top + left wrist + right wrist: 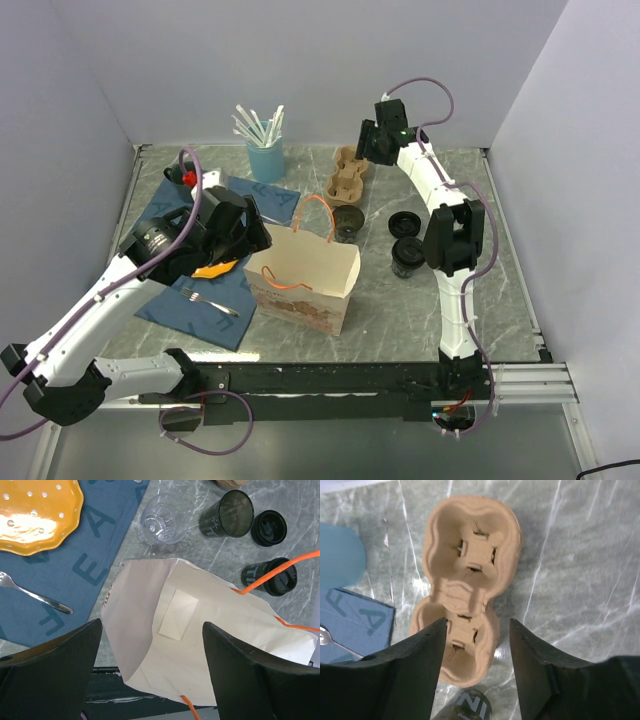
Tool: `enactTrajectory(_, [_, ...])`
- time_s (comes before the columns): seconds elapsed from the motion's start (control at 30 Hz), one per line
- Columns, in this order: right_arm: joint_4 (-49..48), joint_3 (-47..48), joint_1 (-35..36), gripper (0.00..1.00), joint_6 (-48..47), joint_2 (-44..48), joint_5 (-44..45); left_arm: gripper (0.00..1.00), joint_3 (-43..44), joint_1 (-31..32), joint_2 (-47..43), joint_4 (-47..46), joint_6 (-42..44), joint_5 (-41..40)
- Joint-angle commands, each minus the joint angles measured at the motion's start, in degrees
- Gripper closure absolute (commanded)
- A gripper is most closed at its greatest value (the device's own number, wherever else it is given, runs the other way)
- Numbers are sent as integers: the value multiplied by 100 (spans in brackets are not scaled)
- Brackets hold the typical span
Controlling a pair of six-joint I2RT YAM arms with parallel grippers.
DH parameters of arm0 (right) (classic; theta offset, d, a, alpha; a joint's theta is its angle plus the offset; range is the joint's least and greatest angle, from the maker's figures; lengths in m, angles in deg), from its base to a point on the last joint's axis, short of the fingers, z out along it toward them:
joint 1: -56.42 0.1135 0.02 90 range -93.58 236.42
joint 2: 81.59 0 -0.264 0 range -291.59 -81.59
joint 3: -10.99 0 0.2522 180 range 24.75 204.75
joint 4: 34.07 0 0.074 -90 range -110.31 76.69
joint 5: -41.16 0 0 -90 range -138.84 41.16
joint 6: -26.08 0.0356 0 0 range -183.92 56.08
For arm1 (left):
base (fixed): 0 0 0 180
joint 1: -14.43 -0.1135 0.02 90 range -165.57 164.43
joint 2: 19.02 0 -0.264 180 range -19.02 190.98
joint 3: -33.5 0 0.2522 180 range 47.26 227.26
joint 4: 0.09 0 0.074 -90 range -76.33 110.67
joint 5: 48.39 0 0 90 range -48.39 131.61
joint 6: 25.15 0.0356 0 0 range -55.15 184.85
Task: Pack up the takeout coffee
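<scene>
The takeout coffee [407, 257] [270, 575], a small black cup with its lid on, stands upright right of the paper bag [300, 275] [200, 645]. The bag stands open with its orange handles up. My left gripper [258, 238] [152, 624] hovers open over the bag's left rim, nothing between its fingers. My right gripper [372, 148] [477, 621] is at the back, open above the brown pulp cup carrier [347, 172] [470, 565]. Its jaws straddle the right wall of the carrier's nearer well, apart from it.
A lidless black cup [347, 222] [227, 520] stands upright beside a loose black lid [405, 222] [269, 527]. A clear glass [159, 525], orange plate [35, 515] and fork [35, 597] sit by the blue placemat [190, 300]. A blue cup of straws [264, 155] stands at the back.
</scene>
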Motion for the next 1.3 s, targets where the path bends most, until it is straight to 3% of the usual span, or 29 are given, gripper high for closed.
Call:
enactTrajectory(0.0, [-450, 96, -50, 33, -166, 224, 246, 12, 30, -15, -136, -20, -160, -109])
enactTrajectory(0.17, [-803, -126, -59, 21, -201, 304, 300, 12, 4, -15, -206, 69, -222, -135])
enactTrajectory(0.23, [-506, 348, -50, 0, -271, 41, 300, 12, -31, -15, -241, 68, -257, -127])
enactTrajectory(0.47, [-829, 86, -24, 0, -491, 233, 414, 12, 47, -15, -110, 25, -195, -162])
enactTrajectory(1.0, [-170, 666, 161, 0, -728, -39, 934, 12, 30, -15, 66, -28, -186, -153])
enactTrajectory(1.27, [-1425, -81, 178, 0, -939, 496, 354, 12, -31, -15, -13, -37, -257, -153])
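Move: The cup carrier lies below the right gripper, its middle about 4 cm ahead, 5 cm to the left and 10 cm down. From that hand, the open dark cup is some 14 cm back and 5 cm left, the black lid roughly 12 cm back and 10 cm right, and the blue holder about 29 cm left and 5 cm ahead. From the waiting left gripper, the carrier is about 36 cm ahead, 23 cm right and 22 cm down. Open the right gripper from a bit over half to fully wide above the cup carrier, touching nothing. As it opens, lift it about 2.5 cm and ease it some 2 cm forward, tipping the fingers up nearly 10 degrees; after a slight drift right, bring it back left. ##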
